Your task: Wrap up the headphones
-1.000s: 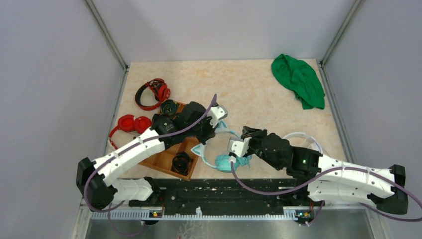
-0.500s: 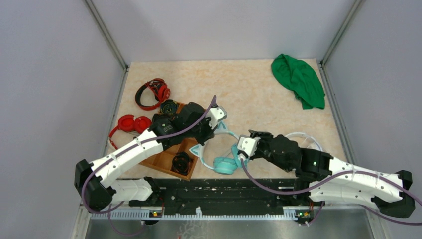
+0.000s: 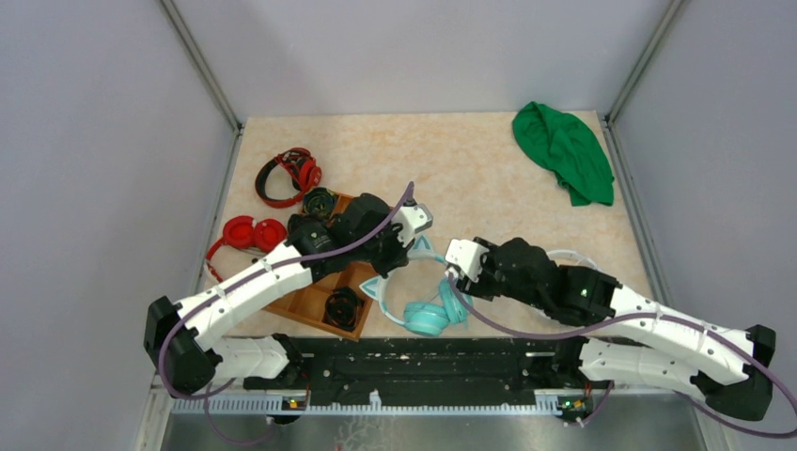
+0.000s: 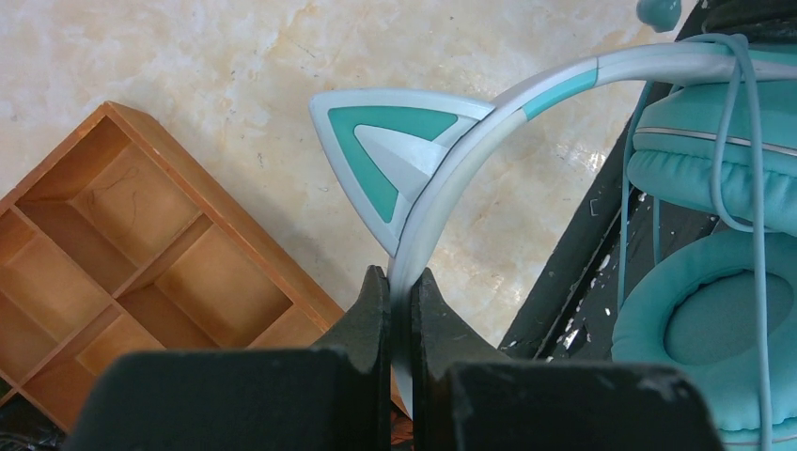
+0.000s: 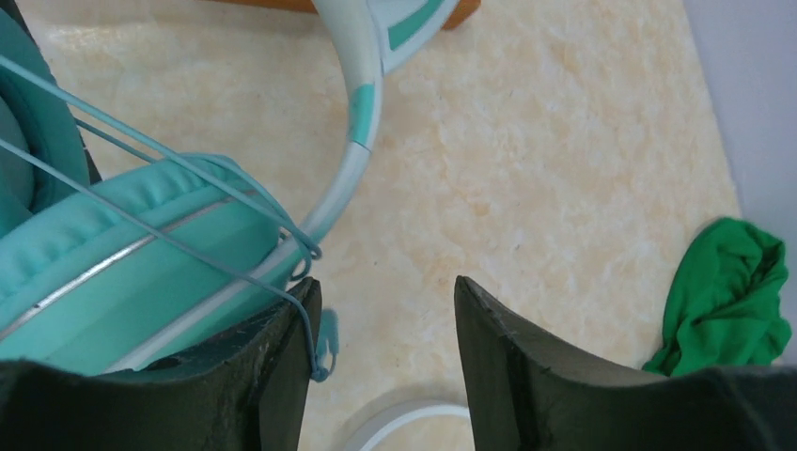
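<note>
The teal headphones (image 3: 428,315) hang near the table's front edge, ear cups (image 4: 710,169) low and the pale headband with a pointed cat ear (image 4: 385,150) arching up. My left gripper (image 4: 402,282) is shut on the headband just below that cat ear. The thin cable (image 5: 141,202) runs in several strands across an ear cup (image 5: 103,263), and its end loops over the tip of one finger (image 5: 291,357) of my right gripper (image 5: 383,287). That gripper (image 3: 458,266) stands open just beyond the ear cups, with only bare table between its fingers.
A wooden compartment tray (image 3: 310,303) with black items lies under the left arm. Two red headphones (image 3: 289,176) (image 3: 246,235) lie left of it. A white headphone band (image 3: 575,258) shows behind the right arm. A green cloth (image 3: 564,150) lies at the far right corner.
My right gripper has opened and come lower beside the ear cups, with the cable still looped over one finger tip. The left gripper keeps its hold on the headband.
</note>
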You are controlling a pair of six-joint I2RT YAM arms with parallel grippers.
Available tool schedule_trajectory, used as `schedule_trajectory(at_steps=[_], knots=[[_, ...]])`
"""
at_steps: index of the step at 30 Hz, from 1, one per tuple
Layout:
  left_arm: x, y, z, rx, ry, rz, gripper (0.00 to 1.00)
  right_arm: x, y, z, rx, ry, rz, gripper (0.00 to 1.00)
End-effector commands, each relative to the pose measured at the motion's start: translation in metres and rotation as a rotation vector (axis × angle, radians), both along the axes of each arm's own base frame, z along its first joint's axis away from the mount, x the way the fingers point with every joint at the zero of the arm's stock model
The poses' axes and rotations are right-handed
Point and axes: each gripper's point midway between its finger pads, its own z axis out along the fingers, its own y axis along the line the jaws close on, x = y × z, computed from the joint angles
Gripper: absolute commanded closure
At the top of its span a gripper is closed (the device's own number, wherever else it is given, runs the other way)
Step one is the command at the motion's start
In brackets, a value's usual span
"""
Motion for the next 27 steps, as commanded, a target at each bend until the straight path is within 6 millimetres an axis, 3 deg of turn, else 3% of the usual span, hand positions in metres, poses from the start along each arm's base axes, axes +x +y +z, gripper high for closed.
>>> schedule_trajectory(at_steps=[1,4,13,18,21,23,27], knots=[[-0.003,-0.018,0.022,-0.092,-0.016,-0.048,1.0,-0.002,0.007,0.032,0.149,0.136,-0.023,0.45],[-0.002,-0.017,0.024,-0.096,-0.021,-0.037,1.0,0.0,0.01,0.041,0.185,0.184,-0.017,0.45],[0.002,-0.019,0.032,-0.121,-0.042,-0.018,1.0,-0.021,0.021,0.024,0.105,0.331,0.075,0.42],[0.007,-0.015,0.036,-0.126,-0.079,0.008,1.0,-0.018,0.018,0.029,0.112,0.32,0.05,0.4],[0.008,-0.015,0.035,-0.125,-0.081,0.017,1.0,-0.01,0.013,0.055,0.198,0.258,-0.008,0.36],[0.009,-0.014,0.036,-0.126,-0.083,0.022,1.0,-0.003,0.009,0.082,0.318,0.241,-0.083,0.24],[0.015,-0.013,0.04,-0.127,-0.106,0.052,1.0,-0.001,0.005,0.136,0.501,0.255,-0.092,0.21]])
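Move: The right hand hovers half open beside the headphones' nearer ear cup, which is about 5 cm to its left, 2 cm back and a touch lower. The far ear cup is some 12 cm left, 7 cm back and 4 cm down; the white headphones lie on the table about 17 cm right, 5 cm farther out and 17 cm below. From the left hand on the headband, the nearer cup lies roughly 18 cm right, 7 cm back and 3 cm lower. The right fingers come free of the cord strand lying across one fingertip and spread wider. That hand bobs up 3 cm, dips about 2 cm back and to the left, then lifts away from the nearer ear cup, ending some 5 cm higher, with the wrist rolled about 20 degrees. The left hand stays in place, still pinching the headband. ##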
